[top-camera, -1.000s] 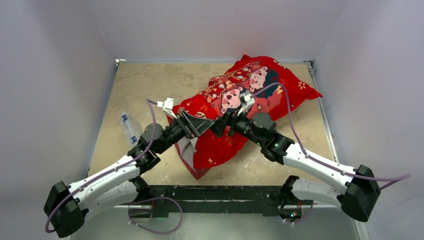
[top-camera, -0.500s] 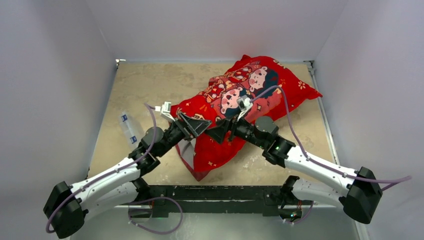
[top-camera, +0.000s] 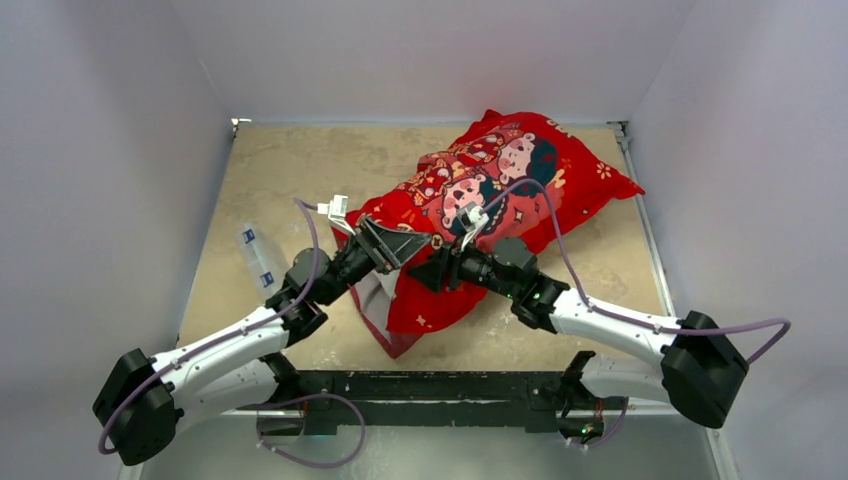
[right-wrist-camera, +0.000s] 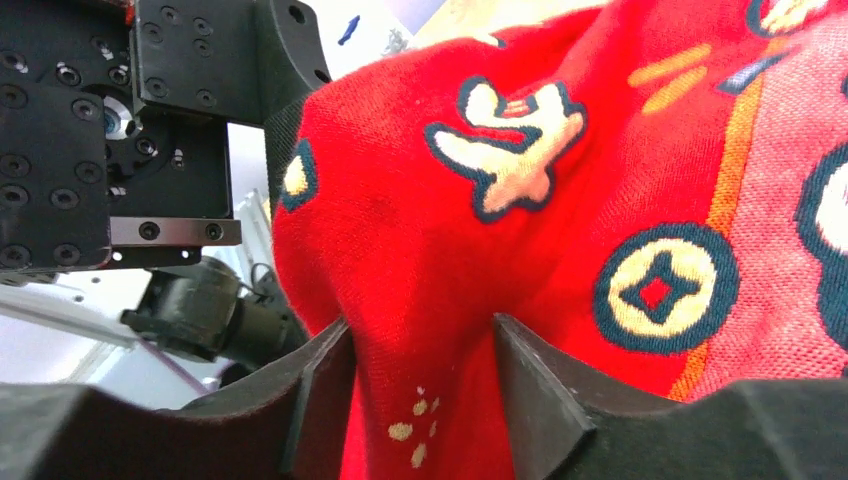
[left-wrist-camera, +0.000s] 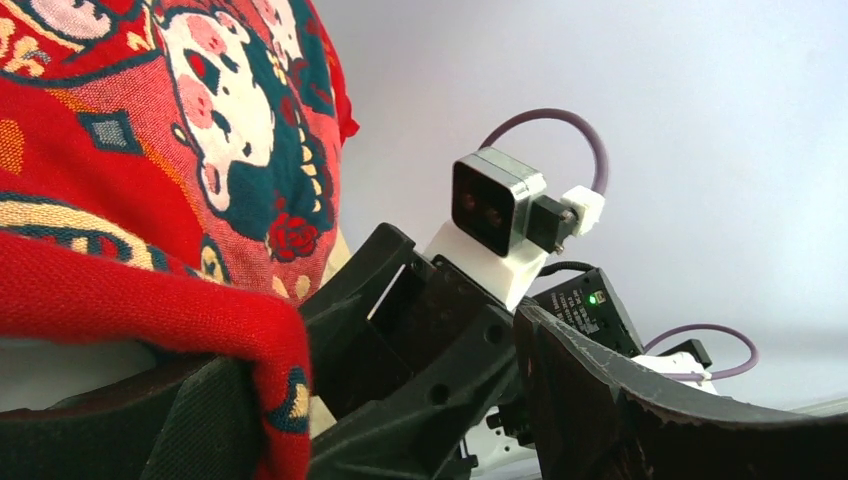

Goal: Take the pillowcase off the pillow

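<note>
The red printed pillowcase [top-camera: 500, 175] lies diagonally across the table, stuffed full. The pillow is almost wholly hidden; a pale patch [top-camera: 372, 300] shows at the cover's near-left open end. My right gripper [top-camera: 427, 270] is at the near-left part of the cover. In the right wrist view it [right-wrist-camera: 420, 335] is closing on a thick fold of the pillowcase [right-wrist-camera: 560, 150]. My left gripper [top-camera: 397, 243] is open just left of it. In the left wrist view it [left-wrist-camera: 390, 345] gapes wide, with the pillowcase [left-wrist-camera: 130, 150] edge draped over its left finger [left-wrist-camera: 120, 430].
A clear plastic bottle [top-camera: 256, 258] with a blue label lies on the tan table [top-camera: 300, 170] left of the arms. White walls close in the table on three sides. The two grippers are close together, nearly touching.
My right gripper has slid left and nearer along the cover toward the left gripper. The left gripper has hardly moved. The cover's near end is almost unchanged.
</note>
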{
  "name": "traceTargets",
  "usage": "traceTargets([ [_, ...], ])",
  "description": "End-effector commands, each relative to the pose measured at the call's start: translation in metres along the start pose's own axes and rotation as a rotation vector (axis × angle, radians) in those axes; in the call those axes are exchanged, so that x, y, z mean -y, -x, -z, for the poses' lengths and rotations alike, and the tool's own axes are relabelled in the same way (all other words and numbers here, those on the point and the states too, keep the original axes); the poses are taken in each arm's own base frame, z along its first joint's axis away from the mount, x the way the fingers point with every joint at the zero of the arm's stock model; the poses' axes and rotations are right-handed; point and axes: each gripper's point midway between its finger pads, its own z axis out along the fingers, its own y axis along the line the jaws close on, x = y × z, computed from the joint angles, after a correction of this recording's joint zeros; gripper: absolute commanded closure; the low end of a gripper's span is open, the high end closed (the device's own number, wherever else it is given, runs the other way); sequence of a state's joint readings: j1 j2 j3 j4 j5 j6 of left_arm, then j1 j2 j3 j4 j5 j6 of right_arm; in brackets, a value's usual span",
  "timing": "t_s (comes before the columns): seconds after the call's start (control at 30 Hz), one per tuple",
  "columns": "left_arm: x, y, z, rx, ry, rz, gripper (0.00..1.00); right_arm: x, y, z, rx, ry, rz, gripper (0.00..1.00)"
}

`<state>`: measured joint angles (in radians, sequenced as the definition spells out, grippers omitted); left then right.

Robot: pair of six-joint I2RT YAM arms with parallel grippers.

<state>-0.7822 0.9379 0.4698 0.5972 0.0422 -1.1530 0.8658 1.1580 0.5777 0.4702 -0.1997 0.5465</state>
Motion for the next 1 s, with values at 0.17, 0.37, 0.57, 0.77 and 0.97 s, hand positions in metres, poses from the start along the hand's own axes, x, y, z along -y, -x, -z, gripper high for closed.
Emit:
traceTargets([
  [0.17, 0.021, 0.011, 0.013, 0.035, -0.042, -0.023, 0.18, 0.005, 0.037, 0.006, 0.132, -0.107, -0.056, 1.0],
  [0.37, -0.017, 0.031, 0.042, 0.117, 0.206, -0.097, 0.17, 0.019, 0.053, 0.023, 0.199, -0.227, -0.105, 1.0],
  [0.57, -0.052, 0.045, 0.085, 0.181, 0.432, -0.135, 0.16, 0.019, 0.056, 0.036, 0.243, -0.239, -0.159, 1.0],
  [0.77, -0.089, 0.019, 0.094, 0.106, 0.524, -0.089, 0.16, 0.014, 0.061, 0.041, 0.266, -0.217, -0.165, 1.0],
  [0.97, -0.125, -0.013, 0.092, 0.075, 0.505, 0.021, 0.18, 0.016, 0.053, 0.038, 0.245, -0.209, -0.171, 1.0],
])
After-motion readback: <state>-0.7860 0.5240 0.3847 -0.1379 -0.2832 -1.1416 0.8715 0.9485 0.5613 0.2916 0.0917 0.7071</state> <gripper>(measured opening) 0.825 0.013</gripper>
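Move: The pillowcase's open hem is lifted over one finger of the open left hand, about 2 cm ahead of that hand's point. It already lies between the right hand's half-open fingers, about 1 cm to the left of their midpoint. The pillow's bare end shows under the hem, roughly 7 cm left, 11 back and 20 below the left hand; from the right hand it is some 12 left, 6 back and 12 below. Right fingers pinch the hem, drawing it 5 cm right; left hand slides 10 cm left, then down as far. ##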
